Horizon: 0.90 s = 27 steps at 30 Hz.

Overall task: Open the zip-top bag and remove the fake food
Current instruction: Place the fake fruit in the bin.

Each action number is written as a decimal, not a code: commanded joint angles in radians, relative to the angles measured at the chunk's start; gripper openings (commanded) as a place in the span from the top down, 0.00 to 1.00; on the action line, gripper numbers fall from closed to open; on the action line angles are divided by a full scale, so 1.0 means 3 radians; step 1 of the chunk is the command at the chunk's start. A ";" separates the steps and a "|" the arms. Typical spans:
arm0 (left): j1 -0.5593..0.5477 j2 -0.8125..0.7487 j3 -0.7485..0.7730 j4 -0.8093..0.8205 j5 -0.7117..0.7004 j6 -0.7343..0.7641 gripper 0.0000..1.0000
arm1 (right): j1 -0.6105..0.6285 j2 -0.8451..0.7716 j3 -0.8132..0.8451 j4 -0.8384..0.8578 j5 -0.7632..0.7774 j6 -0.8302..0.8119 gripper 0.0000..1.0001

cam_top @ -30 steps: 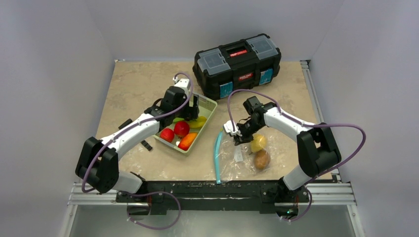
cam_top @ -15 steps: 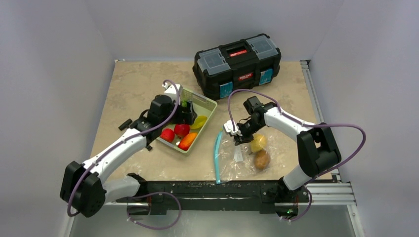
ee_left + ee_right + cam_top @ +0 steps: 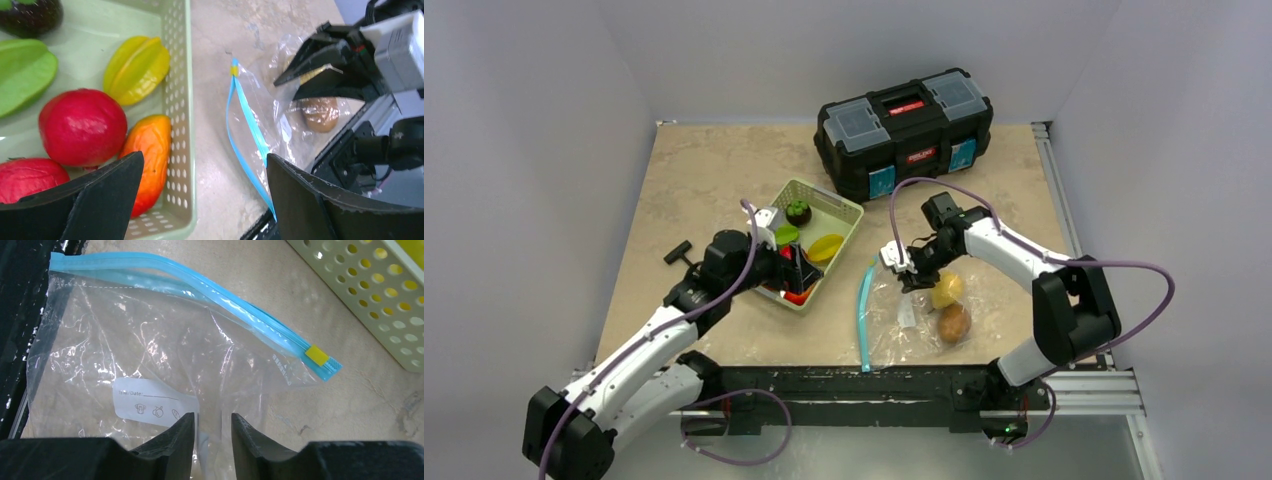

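The zip-top bag (image 3: 914, 315) lies flat near the front edge, its teal zip strip (image 3: 864, 310) on the left. Inside it show two pieces of fake food, one yellow (image 3: 946, 290) and one brown (image 3: 954, 322). My right gripper (image 3: 907, 272) points down onto the bag's far end. In the right wrist view its jaws (image 3: 211, 422) stand narrowly parted, with a raised fold of the bag (image 3: 150, 355) between them. My left gripper (image 3: 799, 270) hangs wide open and empty over the near end of the basket (image 3: 849, 215). Red (image 3: 82, 127), orange (image 3: 150, 155), yellow (image 3: 135, 67) and green (image 3: 22, 75) food lies there.
A black toolbox (image 3: 904, 120) stands at the back behind the basket. A small black T-shaped piece (image 3: 679, 252) lies left of my left arm. The bag's near end reaches the black front rail (image 3: 844, 380).
My left arm has drawn back from the basket's far end to its near end; a dark fruit now shows in the far corner. My right jaws have parted a little.
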<state>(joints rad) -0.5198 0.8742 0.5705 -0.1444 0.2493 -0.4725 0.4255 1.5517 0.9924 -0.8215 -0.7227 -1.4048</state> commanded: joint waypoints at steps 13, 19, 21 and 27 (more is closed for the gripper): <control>-0.0758 -0.0781 -0.0551 -0.0106 0.0051 -0.0251 0.08 | -0.0239 -0.0917 -0.0232 -0.0045 -0.0187 -0.0007 0.26; -0.0874 -0.0782 -0.0623 0.0003 0.0073 -0.0302 0.08 | -0.0598 -0.1148 -0.0232 -0.0200 -0.0340 -0.0059 0.23; -0.0902 -0.0828 -0.0668 0.0055 0.0043 -0.0319 0.08 | -0.0748 -0.1191 -0.0246 -0.0260 -0.0377 -0.0116 0.23; -0.0920 -0.0914 -0.0752 0.0060 0.0006 -0.0334 0.08 | -0.1163 -0.1308 -0.0255 -0.0401 -0.0437 -0.0233 0.22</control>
<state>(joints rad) -0.7887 0.6189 0.3565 -0.1749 0.2680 -0.5568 0.1379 1.1934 0.9195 -0.8845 -0.8013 -1.4326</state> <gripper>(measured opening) 0.920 0.777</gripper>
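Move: Some 11 cm to the left hand's right, 5 cm nearer the base and 12 cm lower, lies the middle of the bag's blue-edged mouth; the orange fruit in the bin is about level, 3 cm left and 11 cm down. For the right hand, low over the bag, the yellow fruit inside sits roughly 9 cm to its right, 1 cm back, at about finger height; the brown fruit is 10 cm right and 7 cm back. Opening its fingers wide to free the bag's film, the right hand rises about 7 cm, then swings some 6 cm to the right to come over the yellow fruit, tilting and turning clockwise as it goes. Meanwhile the empty left hand, still open, draws back 10 cm from over the bin, sinking a little and drifting right towards the bag's mouth, turned about 15 degrees clockwise. ##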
